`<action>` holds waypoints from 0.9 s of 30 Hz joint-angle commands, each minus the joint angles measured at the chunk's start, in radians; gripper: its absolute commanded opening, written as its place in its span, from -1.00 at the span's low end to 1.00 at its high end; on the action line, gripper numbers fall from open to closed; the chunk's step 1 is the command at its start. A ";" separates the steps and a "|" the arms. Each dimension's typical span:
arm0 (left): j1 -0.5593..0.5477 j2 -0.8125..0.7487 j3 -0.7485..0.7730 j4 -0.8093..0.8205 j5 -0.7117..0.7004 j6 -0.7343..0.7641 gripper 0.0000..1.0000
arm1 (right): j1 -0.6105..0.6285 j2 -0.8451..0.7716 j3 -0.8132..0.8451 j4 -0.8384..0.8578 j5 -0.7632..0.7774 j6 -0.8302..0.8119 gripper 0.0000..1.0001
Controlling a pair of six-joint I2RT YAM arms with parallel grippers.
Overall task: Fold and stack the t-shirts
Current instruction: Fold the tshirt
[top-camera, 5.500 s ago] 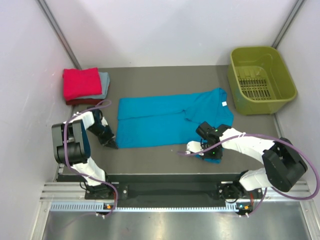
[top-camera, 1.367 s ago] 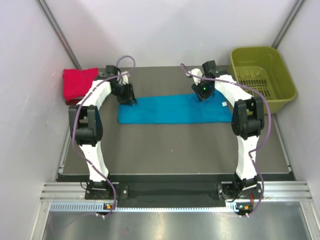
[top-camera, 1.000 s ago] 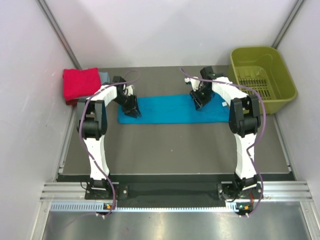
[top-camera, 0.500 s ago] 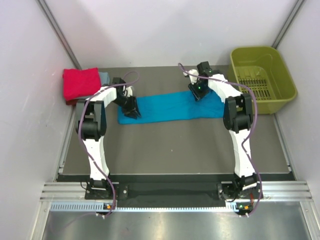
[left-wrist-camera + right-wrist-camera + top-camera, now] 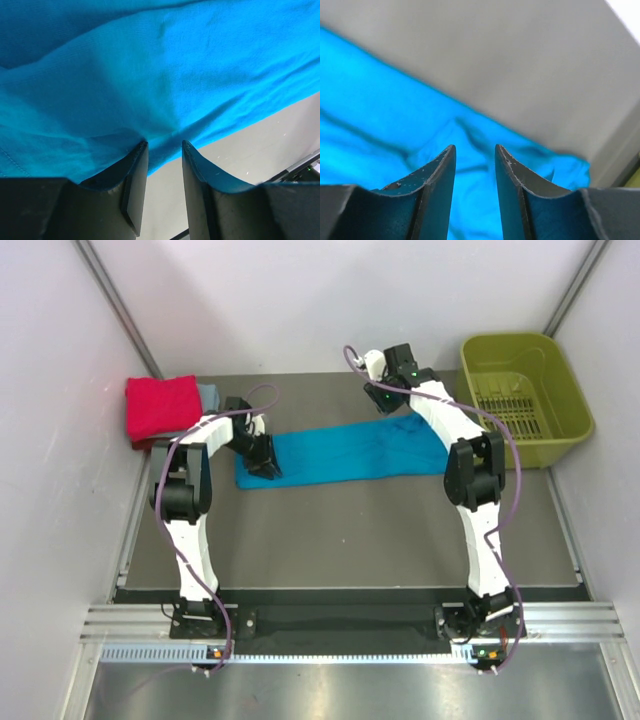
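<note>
The teal-blue t-shirt [image 5: 350, 450] lies folded lengthwise into a long strip across the middle of the table. My left gripper [image 5: 264, 464] sits low at the strip's left end, open. In the left wrist view its tips [image 5: 164, 142] rest at the near edge of the shirt [image 5: 150, 75], with bare table between the jaws. My right gripper [image 5: 384, 402] hangs above the strip's far edge, open and empty. The shirt [image 5: 395, 125] shows below it in the right wrist view [image 5: 475, 146]. A folded red t-shirt [image 5: 160, 405] lies on a pale grey-blue one [image 5: 208, 396] at the far left.
An olive-green plastic basket [image 5: 520, 390] stands at the back right corner. White walls close in the dark table [image 5: 350, 530] on three sides. The arm bases and a metal rail [image 5: 340, 635] run along the near edge.
The right gripper has lifted off the shirt and drawn back toward the far wall, a little leftward, opening slightly. The left gripper has stayed at the strip's left end.
</note>
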 commanded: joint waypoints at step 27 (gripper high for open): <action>0.003 -0.002 -0.007 -0.019 -0.088 0.004 -0.17 | -0.064 -0.078 -0.200 0.017 0.169 -0.154 -0.24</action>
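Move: The rumpled sleeve patch on the t-shirt's far right part lies about 8 cm to the right of my right hand, 3 cm back and some 9 cm below. The t-shirt's right end is roughly 15 cm to my right hand's right and 8 cm back, and the green bin about 30 cm right and 2 cm ahead. From my left hand, low at the shirt's left end, that patch lies some 32 cm right and 13 cm ahead, about level. With my right hand empty and its fingers kept partly open, I first draw back about 3 cm off the shirt's far side. Then I sweep some 8 cm to the right above the cloth to the rumpled sleeve patch, swinging the fingertips roughly 15 degrees rightward, and finish by sinking about 4 cm towards it, stopping above the fabric. ##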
